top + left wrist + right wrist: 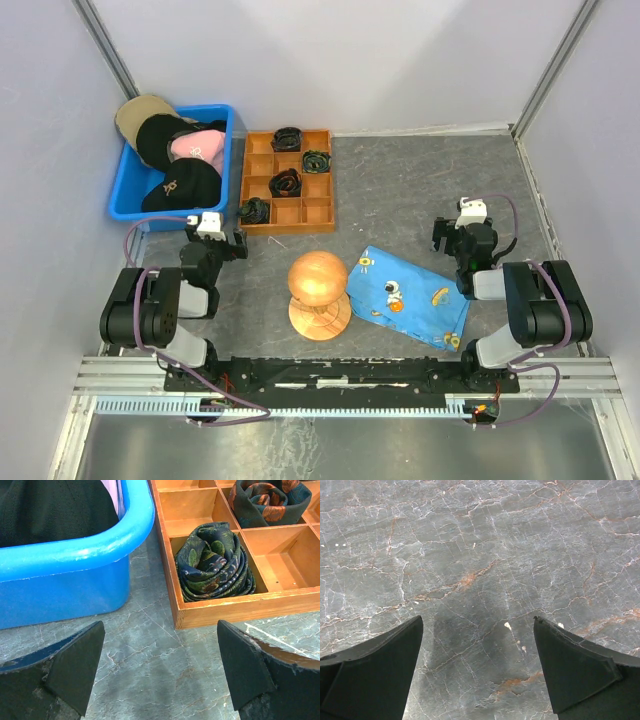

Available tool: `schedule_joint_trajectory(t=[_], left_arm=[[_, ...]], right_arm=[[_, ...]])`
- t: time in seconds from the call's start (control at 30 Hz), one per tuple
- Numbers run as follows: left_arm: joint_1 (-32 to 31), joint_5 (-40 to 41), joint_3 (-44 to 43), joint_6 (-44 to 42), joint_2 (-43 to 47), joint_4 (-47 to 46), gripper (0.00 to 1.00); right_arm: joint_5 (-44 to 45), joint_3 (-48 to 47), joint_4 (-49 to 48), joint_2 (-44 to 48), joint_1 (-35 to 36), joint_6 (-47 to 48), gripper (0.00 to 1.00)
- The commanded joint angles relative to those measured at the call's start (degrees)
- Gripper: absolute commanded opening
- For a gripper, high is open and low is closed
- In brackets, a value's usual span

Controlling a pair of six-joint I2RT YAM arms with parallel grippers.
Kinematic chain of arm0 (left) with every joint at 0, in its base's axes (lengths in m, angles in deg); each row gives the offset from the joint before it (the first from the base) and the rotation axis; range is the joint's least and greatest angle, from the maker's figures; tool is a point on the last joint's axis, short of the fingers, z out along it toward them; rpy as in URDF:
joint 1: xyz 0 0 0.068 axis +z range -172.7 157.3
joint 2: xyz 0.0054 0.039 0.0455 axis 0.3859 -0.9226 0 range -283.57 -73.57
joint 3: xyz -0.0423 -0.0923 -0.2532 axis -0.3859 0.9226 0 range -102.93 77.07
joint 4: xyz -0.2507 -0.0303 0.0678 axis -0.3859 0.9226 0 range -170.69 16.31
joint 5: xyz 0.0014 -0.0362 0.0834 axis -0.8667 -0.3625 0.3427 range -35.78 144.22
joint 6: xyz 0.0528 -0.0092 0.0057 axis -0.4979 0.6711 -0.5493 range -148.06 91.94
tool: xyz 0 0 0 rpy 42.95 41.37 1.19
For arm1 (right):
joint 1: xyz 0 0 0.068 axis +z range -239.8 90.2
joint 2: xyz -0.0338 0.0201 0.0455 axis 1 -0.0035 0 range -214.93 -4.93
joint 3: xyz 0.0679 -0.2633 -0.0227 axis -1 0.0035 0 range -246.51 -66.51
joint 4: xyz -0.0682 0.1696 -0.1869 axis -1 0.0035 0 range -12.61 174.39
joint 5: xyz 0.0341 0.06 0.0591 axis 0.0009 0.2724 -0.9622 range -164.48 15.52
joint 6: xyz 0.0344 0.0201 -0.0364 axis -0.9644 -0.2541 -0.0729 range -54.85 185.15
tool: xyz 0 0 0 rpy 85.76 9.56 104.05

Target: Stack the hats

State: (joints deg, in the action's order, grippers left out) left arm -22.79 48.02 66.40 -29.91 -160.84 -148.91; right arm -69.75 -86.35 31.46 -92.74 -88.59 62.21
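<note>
The hats lie piled in a blue bin (pixel 224 165) at the back left: a tan hat (pixel 138 112), a black hat (pixel 163 136), a pink hat (pixel 200 150) and a second black hat with a tan emblem (pixel 180 186). My left gripper (pixel 238 242) hovers low just in front of the bin's near right corner, open and empty. In the left wrist view the left gripper (pixel 160 647) faces the bin wall (pixel 65 587), with a black hat (pixel 55 510) showing over the rim. My right gripper (pixel 446 232) is far right, open over bare table (pixel 480 555).
A wooden compartment tray (pixel 318 212) with several coiled dark bundles (pixel 215 560) stands right of the bin. A round wooden stand (pixel 319 293) sits centre front, with a blue cartoon-print cloth (pixel 410 295) beside it. Grey walls close in the table.
</note>
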Motion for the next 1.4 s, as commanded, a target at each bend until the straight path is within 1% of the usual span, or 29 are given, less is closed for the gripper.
schedule_joint_trajectory(t=[0.0,0.23,0.27,0.33,0.37,0.4,0.43,0.5,0.57,0.63,0.73,0.77,0.8,0.87,0.97,1.0,1.03,1.17,1.27,1.37], left_arm=[[0.10,-0.02,-1.10,-0.13,0.60,-2.08,0.99],[0.16,-0.01,-1.10,-0.13,0.60,-2.02,0.99],[0.18,1.38,-1.31,0.50,0.49,-1.77,0.99],[0.10,8.59,-3.59,2.91,0.83,2.48,0.99],[0.14,9.54,-4.25,3.32,1.47,3.83,0.99],[0.10,9.97,-6.03,3.53,2.61,8.15,0.99],[0.10,9.94,-8.86,3.51,4.01,14.60,0.99],[0.11,9.50,-16.00,3.65,6.31,27.53,0.99],[0.10,8.89,-21.84,5.25,7.58,35.44,0.99],[0.10,6.91,-25.57,7.18,9.20,40.16,0.99],[0.12,3.33,-28.22,10.77,10.75,42.72,0.99],[0.11,2.17,-29.18,11.29,10.91,43.81,0.99],[0.10,1.94,-30.25,12.01,11.12,44.90,0.99],[0.15,2.99,-32.83,13.21,11.62,47.03,0.99],[0.14,5.30,-35.49,14.16,13.17,49.28,0.99],[0.10,6.39,-36.01,14.59,13.64,50.19,0.99],[0.10,7.40,-36.25,14.85,14.08,51.00,0.99],[0.10,8.66,-33.88,16.50,15.40,51.66,0.99],[0.10,7.82,-30.37,18.16,15.50,50.53,0.99],[0.10,8.74,-27.59,19.64,14.54,50.00,0.99]], right_arm=[[-0.51,-1.43,-3.48,0.90,-0.25,-0.11,0.99],[-0.60,-1.41,-3.55,0.86,-0.25,-0.03,0.99],[-0.60,-1.50,-3.43,0.90,-0.27,-0.05,0.99],[-0.68,-1.45,-3.14,0.99,-0.25,0.10,0.99],[-0.53,-1.36,-3.44,1.14,-0.25,0.12,0.99],[-0.44,-1.56,-3.03,1.92,-0.25,-0.10,0.99],[-1.15,-2.81,1.11,4.14,-0.22,0.24,0.99],[-2.97,-8.65,14.79,8.26,-0.18,1.13,0.99],[-3.15,-15.75,25.90,9.05,-0.14,-1.27,0.99],[-4.44,-23.35,35.54,8.26,-0.07,-5.80,0.99],[-15.85,-34.09,48.21,4.41,-0.07,-5.04,0.99],[-19.98,-37.15,50.77,3.10,-0.08,-5.06,0.99],[-25.18,-39.35,52.07,2.06,-0.07,-5.82,0.99],[-32.45,-42.26,51.54,0.59,-0.11,-10.60,0.99],[-37.00,-45.89,52.42,-1.26,0.21,-20.85,0.99],[-37.74,-46.21,53.08,-1.34,0.62,-22.83,0.99],[-38.14,-46.15,54.04,-0.79,1.27,-23.33,0.99],[-33.13,-46.39,63.18,2.68,4.50,-19.87,0.99],[-29.45,-45.02,65.95,4.66,6.25,-19.08,0.99],[-29.10,-45.33,66.62,4.15,7.32,-20.20,0.99]])
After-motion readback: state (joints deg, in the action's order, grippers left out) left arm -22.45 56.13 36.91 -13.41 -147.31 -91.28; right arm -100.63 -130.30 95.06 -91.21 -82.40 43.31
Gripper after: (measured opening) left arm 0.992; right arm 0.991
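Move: Nearest to the left hand's way is the black cap in the blue box, about 12 cm ahead of it, 6 cm left and 4 cm higher; the pink cap lies some 7 cm beyond that one. A dark floral roll sits roughly 8 cm ahead and 10 cm right of the left hand, the hat stand 20 cm back and 27 cm right. From the right hand, the black cap is about 70 cm left and 11 cm ahead. Rising towards the near side of the blue box, the empty left hand first eases left and forward about 4 cm, then climbs some 7 cm, tipping down and turning slightly left. The right hand lifts quickly up and forward off its low start, then swings left and back, ending about 15 cm left and 12 cm higher, rolled with its left side up and tipped down. Both grippers stay wide open. ##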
